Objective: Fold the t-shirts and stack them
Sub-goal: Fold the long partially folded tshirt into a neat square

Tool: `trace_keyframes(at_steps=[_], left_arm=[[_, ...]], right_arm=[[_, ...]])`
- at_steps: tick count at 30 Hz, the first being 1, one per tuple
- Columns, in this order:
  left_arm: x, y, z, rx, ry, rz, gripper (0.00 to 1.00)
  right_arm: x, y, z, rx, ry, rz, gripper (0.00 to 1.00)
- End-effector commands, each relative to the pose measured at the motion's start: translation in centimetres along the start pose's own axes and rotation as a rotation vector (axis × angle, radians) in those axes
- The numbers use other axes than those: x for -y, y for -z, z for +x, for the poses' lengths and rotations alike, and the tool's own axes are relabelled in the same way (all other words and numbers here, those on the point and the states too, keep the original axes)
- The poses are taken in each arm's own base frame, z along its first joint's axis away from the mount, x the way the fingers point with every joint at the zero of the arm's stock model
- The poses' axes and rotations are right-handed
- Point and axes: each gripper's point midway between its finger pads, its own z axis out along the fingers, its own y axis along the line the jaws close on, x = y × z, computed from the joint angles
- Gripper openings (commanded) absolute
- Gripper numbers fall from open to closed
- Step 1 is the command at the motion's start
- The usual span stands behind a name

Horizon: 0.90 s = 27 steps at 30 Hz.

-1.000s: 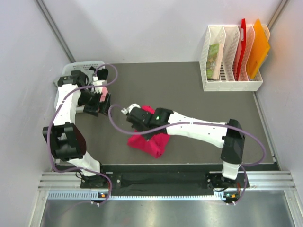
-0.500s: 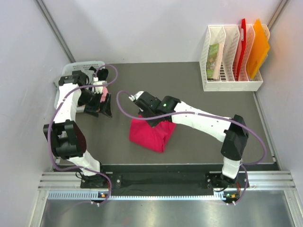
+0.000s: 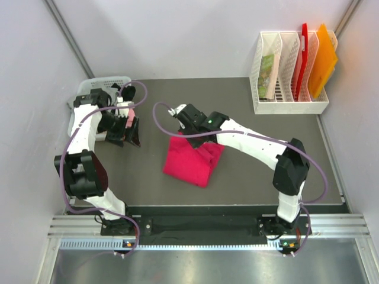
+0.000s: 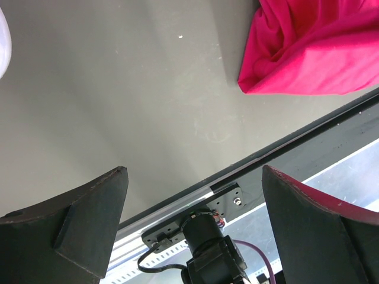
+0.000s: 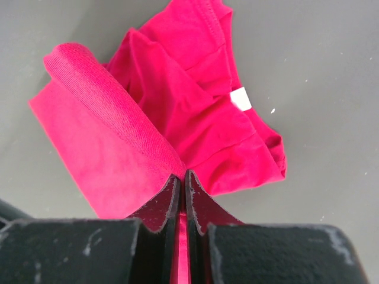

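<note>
A crimson-red t-shirt [image 3: 189,163] lies crumpled and partly folded on the dark table, near the middle. My right gripper [image 3: 183,132] is at its far edge, shut on a fold of the cloth. In the right wrist view the jaws [image 5: 182,176] pinch the red fabric [image 5: 177,106], and a white label [image 5: 240,98] shows. My left gripper [image 3: 132,134] hangs open and empty left of the shirt, next to the basket. In the left wrist view [image 4: 194,173] nothing is between its fingers, and a corner of the shirt [image 4: 314,47] shows at top right. No grey, pink or black shirt is clearly visible.
A white mesh basket [image 3: 106,80] stands at the back left, mostly hidden by the left arm. A white file rack [image 3: 290,106] at the back right holds a red folder [image 3: 304,47] and an orange folder [image 3: 324,59]. The table's front edge rail [image 4: 225,177] shows in the left wrist view.
My right gripper has moved toward the back and a little right, still shut on the red shirt, pulling the cloth out flatter. The left gripper has stayed in place.
</note>
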Motion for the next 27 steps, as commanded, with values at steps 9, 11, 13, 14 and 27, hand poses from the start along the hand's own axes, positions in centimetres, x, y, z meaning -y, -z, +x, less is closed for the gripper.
trace_keyframes(at_steps=[9,11,13,14,27], left_arm=[[0.9,0.0,1.8,-0.035,0.021,0.033,0.99],[1.0,0.0,2.0,-0.04,0.02,0.035,0.99],[1.0,0.0,2.2,-0.044,0.019,0.036,0.99],[1.1,0.1,2.3,-0.044,0.016,0.037,0.99],[1.6,0.4,3.0,-0.051,0.004,0.05,0.99]], right_arm=[[3.1,-4.3,-0.4,0.003,-0.06,0.018,0.0],[3.6,-5.0,-0.2,-0.004,-0.069,0.025,0.0],[4.3,-6.3,0.1,-0.024,-0.072,0.028,0.0],[4.8,-6.6,0.0,-0.025,-0.08,0.033,0.0],[9.4,-10.8,-1.1,-0.07,-0.156,0.113,0.4]])
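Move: My right hand is about 12 cm above the folded t-shirt, roughly over its middle, pinching a lifted flap. The far edge with the white tag, where the flap goes, lies some 8 cm ahead, 3 cm right and 11 cm down. The bundle's right corner is about 8 cm right of the tag and 2 cm nearer; its far-left corner is 8 cm left of the tag and 3 cm farther out. From my left hand the tag lies about 28 cm right, 8 cm ahead and 12 cm lower. With the flap's edge still pinched, my right hand sinks about 10 cm while reaching some 8 cm forward and a little right, laying the flap over towards the tagged far edge, dropping more steeply near the end. The hand turns slightly clockwise and tips down by under 10 degrees, and as it comes down by the tag the fingers start to open, about a quarter of the way, to let the cloth go. ##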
